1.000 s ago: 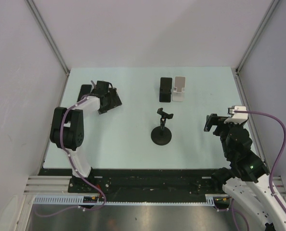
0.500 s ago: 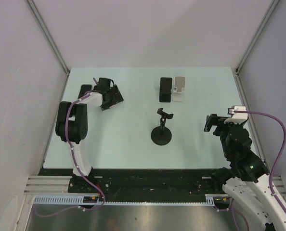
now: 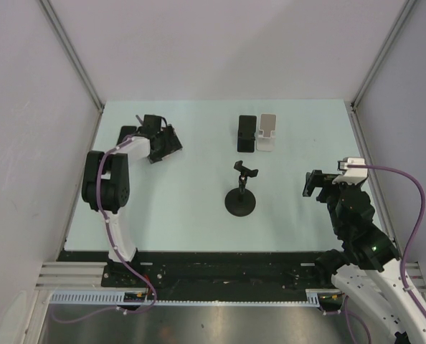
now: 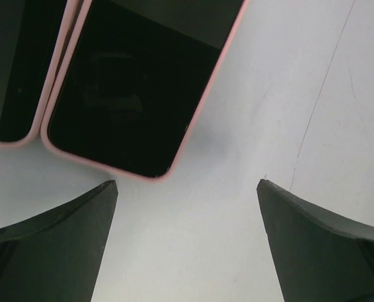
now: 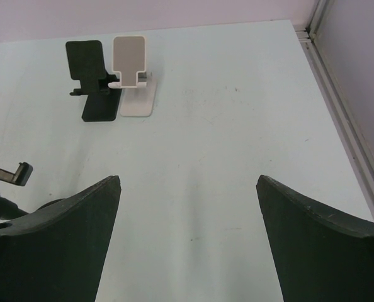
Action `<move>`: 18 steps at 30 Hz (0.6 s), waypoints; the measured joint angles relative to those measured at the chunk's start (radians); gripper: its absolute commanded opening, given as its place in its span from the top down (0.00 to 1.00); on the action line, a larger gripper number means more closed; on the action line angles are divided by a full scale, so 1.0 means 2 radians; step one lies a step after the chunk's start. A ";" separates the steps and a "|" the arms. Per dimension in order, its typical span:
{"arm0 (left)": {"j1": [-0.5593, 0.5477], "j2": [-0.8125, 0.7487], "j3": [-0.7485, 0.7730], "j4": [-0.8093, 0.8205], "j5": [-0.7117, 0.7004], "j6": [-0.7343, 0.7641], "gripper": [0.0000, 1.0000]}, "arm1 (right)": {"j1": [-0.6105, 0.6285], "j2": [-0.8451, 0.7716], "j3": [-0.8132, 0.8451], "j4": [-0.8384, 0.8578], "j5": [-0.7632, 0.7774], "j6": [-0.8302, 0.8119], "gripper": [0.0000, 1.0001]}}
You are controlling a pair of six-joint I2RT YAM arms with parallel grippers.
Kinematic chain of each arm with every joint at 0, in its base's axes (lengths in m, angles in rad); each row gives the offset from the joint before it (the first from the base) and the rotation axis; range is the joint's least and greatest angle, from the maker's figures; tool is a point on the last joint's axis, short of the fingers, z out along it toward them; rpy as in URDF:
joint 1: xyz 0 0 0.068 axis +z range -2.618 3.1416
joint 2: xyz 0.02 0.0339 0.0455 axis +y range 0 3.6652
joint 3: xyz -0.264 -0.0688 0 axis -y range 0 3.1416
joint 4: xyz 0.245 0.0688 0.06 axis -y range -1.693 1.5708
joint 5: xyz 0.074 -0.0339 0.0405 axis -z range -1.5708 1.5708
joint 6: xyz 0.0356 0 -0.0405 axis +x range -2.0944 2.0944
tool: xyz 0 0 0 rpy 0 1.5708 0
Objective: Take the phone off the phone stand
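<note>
Two phones in pink cases with dark screens lie flat on the table; in the left wrist view the nearer phone (image 4: 136, 88) is just ahead of my fingers and the second phone (image 4: 17, 63) is at the left edge. In the top view a dark phone (image 3: 127, 134) shows beside my left gripper (image 3: 164, 143) at the far left. My left gripper (image 4: 187, 189) is open and holds nothing. A black phone stand (image 3: 247, 133), a white phone stand (image 3: 267, 132) and a black clamp stand (image 3: 242, 192) hold no phone. My right gripper (image 3: 320, 185) is open and empty.
In the right wrist view my right gripper (image 5: 187, 189) faces the black stand (image 5: 89, 78) and the white stand (image 5: 133, 75), with the clamp stand (image 5: 4, 179) at the left. Enclosure walls and a metal rail (image 3: 367, 150) bound the table.
My left arm has drawn its elbow up and its gripper has shifted slightly toward the back of the table, still open. The right arm has not moved.
</note>
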 measured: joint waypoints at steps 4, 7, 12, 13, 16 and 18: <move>0.001 -0.043 -0.039 -0.003 0.010 0.000 0.01 | 0.000 0.005 0.000 0.004 -0.028 0.002 0.06; 0.000 -0.114 -0.075 -0.014 0.017 0.001 0.01 | 0.000 0.026 0.002 0.006 -0.071 0.007 0.07; -0.015 -0.288 -0.107 -0.012 0.019 0.023 0.00 | 0.000 0.090 0.012 0.019 -0.175 0.015 0.07; -0.021 -0.323 -0.112 -0.006 0.019 0.033 0.00 | 0.000 0.105 0.015 0.025 -0.200 0.017 0.07; -0.039 -0.412 -0.130 0.005 0.023 0.068 0.00 | 0.000 0.148 0.029 0.038 -0.268 0.019 0.07; -0.048 -0.465 -0.150 0.007 0.034 0.099 0.00 | 0.000 0.187 0.046 0.048 -0.314 0.019 0.06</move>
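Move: The nearest pink-edged phone lies flat just under the left hand's height, its middle about 8 cm ahead and 3 cm to that hand's left; the middle phone lies beside it, 8 cm farther left. From the right hand the round black stand is some 22 cm left, 4 cm ahead and 19 cm lower. The white stand is about 31 cm ahead of the right hand and 11 cm left, the flat black stand 30 cm ahead and 19 cm left. The left hand, fingers still wide open and empty, leaves the laid-down phone, first drawing back a little, then rising steeply about 26 cm while backing 13 cm in all, the wrist tipping up towards level and turning somewhat clockwise. The open right hand meanwhile swings left towards the round black stand, sinking slightly, and turns some 35 degrees counter-clockwise with its fingers tipping down, stopping short of any touch. ##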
